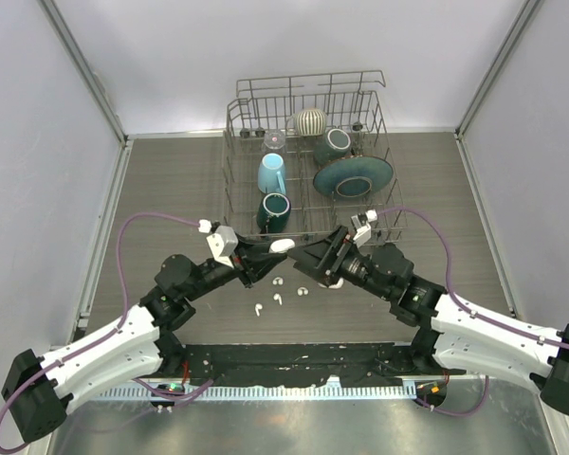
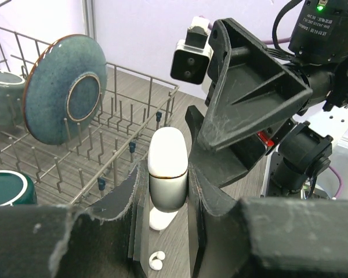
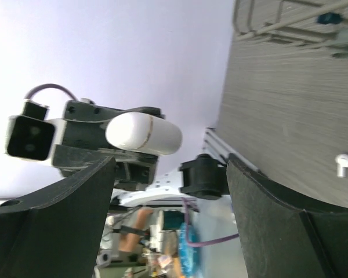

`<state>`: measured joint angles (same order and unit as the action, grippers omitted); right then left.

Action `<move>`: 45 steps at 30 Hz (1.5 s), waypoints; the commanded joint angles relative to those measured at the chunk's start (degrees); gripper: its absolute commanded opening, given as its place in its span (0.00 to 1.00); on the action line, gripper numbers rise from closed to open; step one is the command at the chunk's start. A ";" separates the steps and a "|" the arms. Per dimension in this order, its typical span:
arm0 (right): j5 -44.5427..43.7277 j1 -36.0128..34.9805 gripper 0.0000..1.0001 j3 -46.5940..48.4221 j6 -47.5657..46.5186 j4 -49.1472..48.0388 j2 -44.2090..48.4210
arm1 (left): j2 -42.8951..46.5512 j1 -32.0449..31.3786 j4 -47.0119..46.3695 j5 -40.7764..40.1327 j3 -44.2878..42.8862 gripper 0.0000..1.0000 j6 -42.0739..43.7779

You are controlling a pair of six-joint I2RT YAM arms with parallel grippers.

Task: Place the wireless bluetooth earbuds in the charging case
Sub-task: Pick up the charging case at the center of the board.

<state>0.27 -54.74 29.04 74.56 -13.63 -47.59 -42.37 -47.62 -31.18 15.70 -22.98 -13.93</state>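
My left gripper (image 1: 277,246) is shut on the white charging case (image 1: 283,245) and holds it above the table. In the left wrist view the case (image 2: 168,168) stands upright between the fingers, lid closed along its seam, gripper (image 2: 168,194). Small white earbuds (image 1: 259,308) (image 1: 278,298) lie on the table below, and one earbud (image 2: 156,262) shows between the left fingers. My right gripper (image 1: 320,263) is open, just right of the case and facing it. In the right wrist view the case (image 3: 144,133) sits beyond the empty open gripper (image 3: 171,220), and an earbud (image 3: 343,163) lies on the table.
A wire dish rack (image 1: 235,180) stands behind both grippers, holding a blue plate (image 1: 353,176), a light blue mug (image 1: 271,173), a dark green mug (image 1: 274,212) and bowls. The rack's front rim is close to the grippers. Grey walls enclose the table.
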 commanded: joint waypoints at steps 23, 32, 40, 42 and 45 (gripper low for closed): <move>1.66 0.25 0.51 -2.67 19.12 -25.22 -9.09 | -1.93 -0.02 -6.70 6.53 -0.92 0.00 0.93; 2.01 0.34 0.01 -3.72 19.74 -27.85 -9.18 | -1.66 -0.02 -5.65 4.87 -0.75 0.39 0.23; 0.96 0.34 0.01 -5.04 21.85 -30.23 -9.10 | -1.05 0.07 -8.54 2.40 0.92 0.59 -0.83; 1.05 0.34 0.01 -5.13 21.94 -30.14 -9.45 | -0.96 -0.02 -9.16 2.23 1.27 0.59 -0.83; 1.31 0.34 0.01 -5.31 22.55 -30.84 -9.97 | -1.31 -0.02 -10.21 2.23 1.10 0.58 -0.83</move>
<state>1.65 -54.26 23.66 95.57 -39.70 -56.80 -44.07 -47.51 -36.21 18.92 -21.78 -14.74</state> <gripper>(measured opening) 0.558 0.586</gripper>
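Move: The left hand already grips one end of the charging case, whose middle sits about 2 cm to the right of its hand point and 1 cm ahead. From the open right hand, the case lies some 4 cm left, 3 cm ahead and 2 cm up. Far below the right hand, by roughly 20 cm, are the white oval piece, about 6 cm to its right and level, and the near earbuds, 1 cm left and 2 cm back. Up about 3 cm first, then left and slightly forward by some 2 cm, the right hand brings its open jaws around the free end of the charging case, rolling about 20 degrees, and pinches it. The left hand meanwhile eases back and right about 1 cm, then, once the right has closed, opens its fingers off the case and stays beside it. ##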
